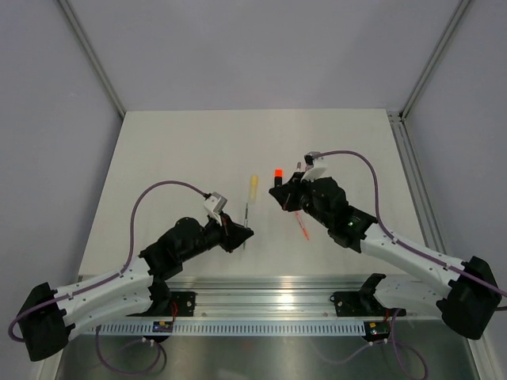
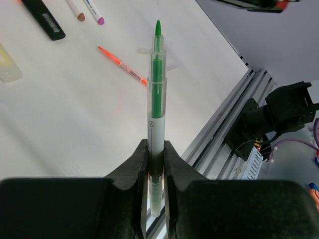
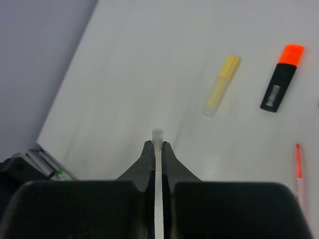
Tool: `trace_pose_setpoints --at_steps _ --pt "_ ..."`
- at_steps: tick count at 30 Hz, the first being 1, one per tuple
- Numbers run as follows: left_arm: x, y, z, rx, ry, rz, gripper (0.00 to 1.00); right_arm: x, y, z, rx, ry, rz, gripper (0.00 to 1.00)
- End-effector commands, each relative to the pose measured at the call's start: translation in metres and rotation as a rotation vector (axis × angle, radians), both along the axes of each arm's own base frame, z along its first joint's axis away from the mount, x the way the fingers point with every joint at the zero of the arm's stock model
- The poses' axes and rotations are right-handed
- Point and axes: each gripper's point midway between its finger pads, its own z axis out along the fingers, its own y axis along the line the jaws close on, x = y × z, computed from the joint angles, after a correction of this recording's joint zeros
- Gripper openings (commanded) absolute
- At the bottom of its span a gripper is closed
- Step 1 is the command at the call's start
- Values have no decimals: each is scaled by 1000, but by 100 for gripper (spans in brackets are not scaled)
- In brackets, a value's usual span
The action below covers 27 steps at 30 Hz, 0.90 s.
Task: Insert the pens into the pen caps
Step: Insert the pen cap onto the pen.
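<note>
My left gripper (image 2: 155,148) is shut on a clear pen with green ink (image 2: 157,84), whose bare green tip points away from the wrist. The top view shows that gripper (image 1: 238,235) held well above the table near its middle. My right gripper (image 3: 156,147) is shut on a small clear pen cap (image 3: 158,134), open end outward; seen from above, this gripper (image 1: 286,197) is right of centre. On the table lie a pale yellow highlighter (image 3: 222,86), a black highlighter with an orange end (image 3: 281,78) and a thin orange-red pen (image 2: 122,64).
Two white pens with brown (image 2: 76,10) and purple (image 2: 93,12) tips lie near the black highlighter (image 2: 45,20). An aluminium rail (image 1: 269,297) with the arm bases runs along the near edge. Grey walls enclose the white table (image 1: 182,150).
</note>
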Motion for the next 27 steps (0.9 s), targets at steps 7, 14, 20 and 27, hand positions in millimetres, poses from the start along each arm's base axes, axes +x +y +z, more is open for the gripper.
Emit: trace_pose_setpoints --at_steps 7,14,20,27 --pt "15 -28 79 -138 -164 -45 0 -15 9 93 368 -204 56 0" --pt "14 -26 80 -147 -174 -41 0 -21 17 101 418 -215 82 0" --pt "15 -28 73 -126 -172 -49 0 -26 23 105 410 -215 117 0" --pt "13 -31 68 -112 -160 -65 0 -31 39 103 388 -213 155 0"
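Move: Pinched in the right fingers is the clear pen cap; the green pen's bare tip lies about 6 cm back from that hand, 6 cm left and 2 cm above it. On the table some 20 cm below, the yellow highlighter is about 10 cm ahead and 6 left, the black highlighter 13 ahead and 1 right, the orange pen 1 ahead and 8 right. From the left hand, the cap is roughly 11 cm ahead, 6 right and 4 up. Climbing about 8 cm, the right hand carries the cap above the green pen's tip, tilting its fingers up some 20 degrees to nearly level, then eases left and back over the tip and starts to sink. The left hand lifts the upright pen some 4 cm and edges right towards the cap, then all but holds still; both keep their grips. ##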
